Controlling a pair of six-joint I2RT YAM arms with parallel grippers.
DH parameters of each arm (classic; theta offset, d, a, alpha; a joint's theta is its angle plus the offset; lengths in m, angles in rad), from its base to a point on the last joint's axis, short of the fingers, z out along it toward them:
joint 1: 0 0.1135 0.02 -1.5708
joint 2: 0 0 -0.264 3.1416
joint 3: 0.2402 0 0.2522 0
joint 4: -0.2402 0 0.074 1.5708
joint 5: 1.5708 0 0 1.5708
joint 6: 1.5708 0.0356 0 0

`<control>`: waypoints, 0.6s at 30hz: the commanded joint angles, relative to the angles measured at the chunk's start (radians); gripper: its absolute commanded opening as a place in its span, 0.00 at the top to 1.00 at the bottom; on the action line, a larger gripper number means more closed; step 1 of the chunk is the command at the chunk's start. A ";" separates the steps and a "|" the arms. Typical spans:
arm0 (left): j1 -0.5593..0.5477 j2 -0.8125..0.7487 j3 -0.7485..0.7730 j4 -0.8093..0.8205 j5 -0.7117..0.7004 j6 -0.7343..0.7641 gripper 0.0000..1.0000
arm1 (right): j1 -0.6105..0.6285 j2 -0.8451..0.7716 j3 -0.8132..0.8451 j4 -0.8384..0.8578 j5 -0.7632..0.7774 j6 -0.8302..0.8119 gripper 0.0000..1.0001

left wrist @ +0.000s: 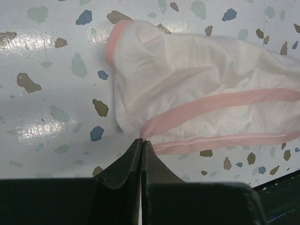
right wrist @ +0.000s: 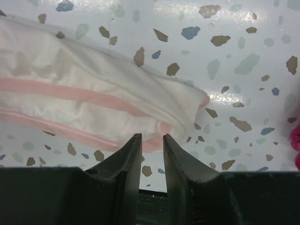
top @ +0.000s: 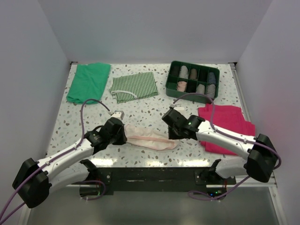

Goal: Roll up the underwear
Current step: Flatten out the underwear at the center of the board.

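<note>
The underwear (top: pixel 150 139) lies as a long, flat, pale pink strip with darker pink edging on the speckled table, between my two grippers. My left gripper (top: pixel 123 135) is at its left end. In the left wrist view the left gripper (left wrist: pixel 141 139) is shut on the underwear (left wrist: pixel 201 79), with a pink edge band pinched at its tips. My right gripper (top: pixel 171 136) is at the strip's right end. In the right wrist view the right gripper (right wrist: pixel 149 136) stands a little open, and the underwear (right wrist: pixel 93 98) lies just past its tips, outside the gap.
A bright magenta cloth (top: pixel 227 126) lies under the right arm. At the back are a green cloth (top: pixel 88 82), a green-and-white striped cloth (top: pixel 134 86) and a dark green divided tray (top: pixel 174 92) holding several rolled items. The table's front edge is just below the underwear.
</note>
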 commanded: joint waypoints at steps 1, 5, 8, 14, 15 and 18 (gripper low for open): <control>-0.004 -0.008 0.007 0.050 0.029 0.026 0.95 | 0.049 0.081 0.046 -0.027 0.013 0.004 0.73; -0.004 -0.015 -0.001 0.053 0.042 0.029 0.95 | 0.072 0.155 0.066 -0.035 0.019 0.025 0.76; -0.003 -0.020 -0.009 0.053 0.042 0.029 0.95 | 0.075 0.196 0.067 -0.049 0.046 0.042 0.77; -0.004 -0.018 -0.010 0.057 0.049 0.032 0.95 | 0.078 0.247 0.058 -0.084 0.105 0.054 0.74; -0.004 -0.017 -0.010 0.061 0.049 0.033 0.95 | 0.078 0.251 0.058 -0.092 0.103 0.054 0.73; -0.004 -0.012 -0.010 0.059 0.048 0.033 0.95 | 0.077 0.268 0.046 -0.075 0.085 0.056 0.73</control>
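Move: The underwear's right end lies beneath the open right hand, roughly 2 cm back, 1 cm to its right and 7 cm down; from the left hand it is about 21 cm to the right and 1 cm back. From the right hand the underwear's middle is some 9 cm left and level with it, the red cloth's middle about 26 cm right and 5 cm ahead, and the green tray roughly 30 cm ahead and 11 cm right, all on the table. The left hand keeps its pinch on the underwear's near left corner, easing just under 1 cm to the right, while the open right hand sinks about 6 cm onto the underwear's right end, also drawing back about 2 cm. Its left side dips some 15 degrees, swinging the fingertips rightward; they stay parted around the fold there, not yet gripping. ##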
